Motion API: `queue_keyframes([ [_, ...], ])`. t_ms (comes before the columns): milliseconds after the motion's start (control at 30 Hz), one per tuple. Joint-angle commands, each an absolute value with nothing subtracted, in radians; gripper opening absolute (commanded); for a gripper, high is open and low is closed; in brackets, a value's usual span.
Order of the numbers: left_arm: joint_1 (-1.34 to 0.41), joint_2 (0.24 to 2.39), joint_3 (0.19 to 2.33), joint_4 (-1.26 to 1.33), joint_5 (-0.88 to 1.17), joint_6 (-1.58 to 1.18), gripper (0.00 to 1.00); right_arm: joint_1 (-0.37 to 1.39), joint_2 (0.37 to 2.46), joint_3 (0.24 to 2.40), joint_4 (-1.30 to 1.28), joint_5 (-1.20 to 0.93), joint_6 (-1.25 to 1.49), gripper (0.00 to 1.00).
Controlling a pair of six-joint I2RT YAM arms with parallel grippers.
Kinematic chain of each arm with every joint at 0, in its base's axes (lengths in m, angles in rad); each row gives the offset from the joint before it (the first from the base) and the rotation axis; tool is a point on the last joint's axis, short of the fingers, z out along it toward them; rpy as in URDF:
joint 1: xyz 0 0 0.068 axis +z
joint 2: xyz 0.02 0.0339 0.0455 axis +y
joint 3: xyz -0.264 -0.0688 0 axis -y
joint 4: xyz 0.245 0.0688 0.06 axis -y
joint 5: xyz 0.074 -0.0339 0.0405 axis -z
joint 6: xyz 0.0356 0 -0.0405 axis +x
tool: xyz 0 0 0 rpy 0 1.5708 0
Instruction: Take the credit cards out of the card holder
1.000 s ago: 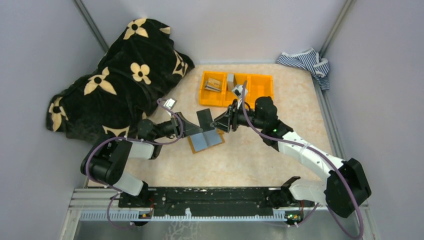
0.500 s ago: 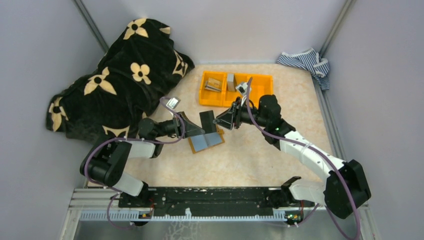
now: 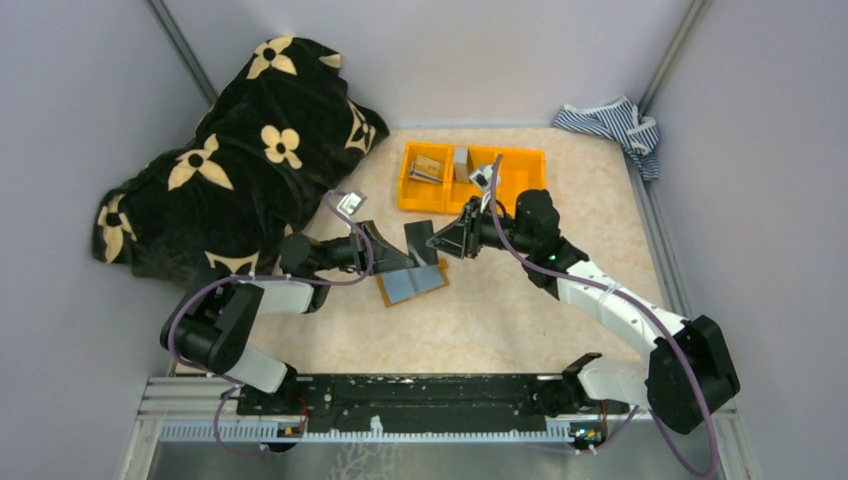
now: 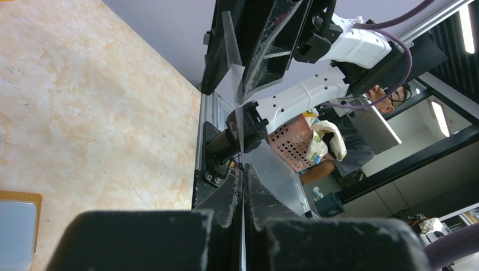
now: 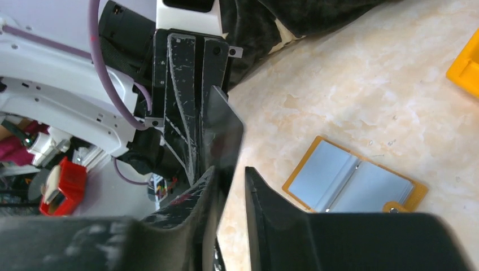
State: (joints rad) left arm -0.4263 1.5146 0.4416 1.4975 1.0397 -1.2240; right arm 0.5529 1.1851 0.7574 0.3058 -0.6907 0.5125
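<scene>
The card holder (image 3: 412, 283) lies open on the table, orange-tan rim up and grey-blue inside showing; the right wrist view has the card holder (image 5: 350, 180) too. Above it my left gripper (image 3: 398, 261) is shut on the lower edge of a dark credit card (image 3: 419, 240), held upright. My right gripper (image 3: 436, 243) comes from the right, and its jaws straddle the card's (image 5: 223, 131) other edge. One right finger lies against the card and the other stands a small gap off it, so my right gripper (image 5: 231, 172) is open. Edge-on, the card (image 4: 238, 90) runs from my left gripper (image 4: 243, 169) up into the right fingers (image 4: 265, 45).
An orange three-compartment bin (image 3: 522, 186) with small items stands behind the grippers. A black blanket with cream flowers (image 3: 240, 150) is heaped at the back left. A striped cloth (image 3: 610, 122) lies in the back right corner. Walls enclose the table.
The right jaws have narrowed around the card's edge. The left gripper and card have shifted slightly to the right. The card holder has not moved.
</scene>
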Motion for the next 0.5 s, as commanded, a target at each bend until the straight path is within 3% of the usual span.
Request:
queue_keyframes([
  [0, -0.435, 1.517, 0.464, 1.788, 1.067, -1.232, 0.00, 0.545, 1.167, 0.764, 0.357, -0.716, 0.499, 0.13],
  [67, -0.435, 1.521, 0.464, 1.788, 1.064, -1.231, 0.00, 0.545, 1.169, 0.759, 0.374, -0.732, 0.511, 0.00],
  [167, -0.436, 1.533, 0.470, 1.789, 1.060, -1.231, 0.01, 0.543, 1.160, 0.740, 0.405, -0.730, 0.524, 0.00],
  [300, -0.429, 1.549, 0.474, 1.789, 1.051, -1.238, 0.36, 0.515, 1.132, 0.715, 0.396, -0.720, 0.513, 0.00],
  [367, -0.425, 1.556, 0.477, 1.789, 1.065, -1.244, 0.44, 0.480, 1.118, 0.703, 0.389, -0.762, 0.518, 0.00],
  [467, -0.414, 1.551, 0.464, 1.789, 1.086, -1.247, 0.47, 0.429, 1.080, 0.687, 0.353, -0.855, 0.504, 0.00],
])
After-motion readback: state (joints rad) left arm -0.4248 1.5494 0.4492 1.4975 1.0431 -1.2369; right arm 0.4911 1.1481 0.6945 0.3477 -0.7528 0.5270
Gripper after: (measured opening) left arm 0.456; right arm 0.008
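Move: The credit card, still pinched at its near edge by the left fingers, has its middle about 4 cm ahead and 2 cm to the right of the left hand, at the same height. It stands between the right hand's open fingers, its middle some 2 cm to that hand's left and level with it. The open card holder lies on the table about 18 cm below the right hand, 4 cm to its left and 1 cm ahead. The orange tray is about 25 cm ahead of the right hand and 10 cm to its right. The right fingers shut fully and pinch the black card from both faces while the left fingers still grip its near edge, the right hand hardly shifting as they close. Only then do the left fingers spread to about half open and let go, the left hand sinking less than 1 cm, and the right hand draws the card off to the right by about 2 cm, dipping roughly 1 cm from its slight rise as it leaves the left gripper. ##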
